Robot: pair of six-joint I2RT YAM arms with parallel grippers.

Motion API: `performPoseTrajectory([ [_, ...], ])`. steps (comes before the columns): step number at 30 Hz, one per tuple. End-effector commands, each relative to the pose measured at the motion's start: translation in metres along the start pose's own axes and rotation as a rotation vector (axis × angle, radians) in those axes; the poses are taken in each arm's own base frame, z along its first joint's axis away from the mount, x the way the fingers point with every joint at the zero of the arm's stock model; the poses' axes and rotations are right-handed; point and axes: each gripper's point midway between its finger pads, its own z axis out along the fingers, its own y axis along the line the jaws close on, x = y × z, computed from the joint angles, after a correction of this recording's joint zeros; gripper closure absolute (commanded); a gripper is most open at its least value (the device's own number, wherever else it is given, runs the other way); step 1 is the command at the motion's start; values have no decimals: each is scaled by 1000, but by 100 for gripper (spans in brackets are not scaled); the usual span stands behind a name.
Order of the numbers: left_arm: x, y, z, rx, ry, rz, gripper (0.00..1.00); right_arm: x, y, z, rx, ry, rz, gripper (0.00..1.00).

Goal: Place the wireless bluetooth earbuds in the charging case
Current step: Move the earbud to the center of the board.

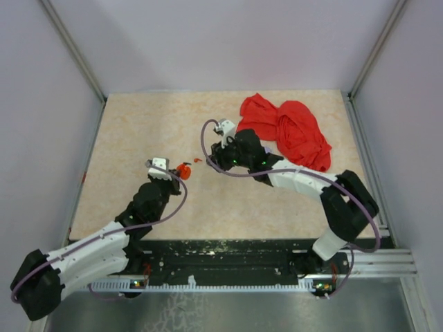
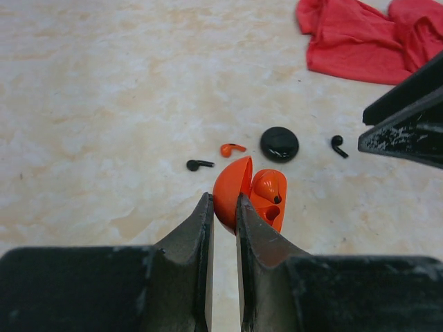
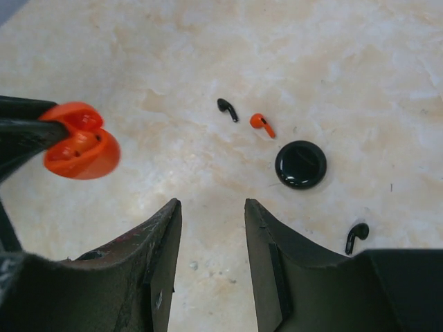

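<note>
A round black puck lies on the table; it also shows in the right wrist view [image 3: 301,164]. Two tiny black earbuds [image 2: 199,164] [image 2: 338,146] lie on either side of it, also seen from the right wrist [image 3: 227,108] [image 3: 357,236]. A small orange earbud [image 3: 261,124] lies between. My left gripper [image 2: 223,200] is shut on the lid of the open orange clamshell charging case [image 2: 249,194], held above the table. My right gripper [image 3: 213,204] is open and empty, hovering near the puck.
A crumpled red cloth [image 1: 287,128] lies at the back right of the marbled table [image 1: 138,131]. The two grippers face each other closely mid-table [image 1: 197,162]. Grey walls and metal rails enclose the table.
</note>
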Motion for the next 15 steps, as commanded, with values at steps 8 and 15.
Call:
performPoseTrajectory([
  [8, 10, 36, 5, -111, 76, -91, 100, 10, -38, 79, 44, 119, -118, 58],
  [15, 9, 40, 4, -111, 57, -98, 100, 18, -49, 115, 44, 171, -167, 57],
])
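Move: The right hand, empty, is bound for the orange earbud, about 9 cm ahead, 6 cm to its left and 12 cm below. The black case lies 5 cm right of that earbud, level with it, and a black earbud some 4 cm to its left and 1 cm nearer. The held orange case is 11 cm left of the right hand and 4 cm back. From the left hand, the orange earbud is about 13 cm ahead, 5 cm right, 13 cm down. The right hand swoops down about 8 cm while reaching forward some 7 cm and left 4 cm, over the black case's near side towards the orange earbud, fingers staying part-open and tipping roughly 10 degrees steeper, with nothing touched yet. The left hand keeps its grip on the orange case and draws it some 4 cm left and 2 cm down, slowing to a stop. ##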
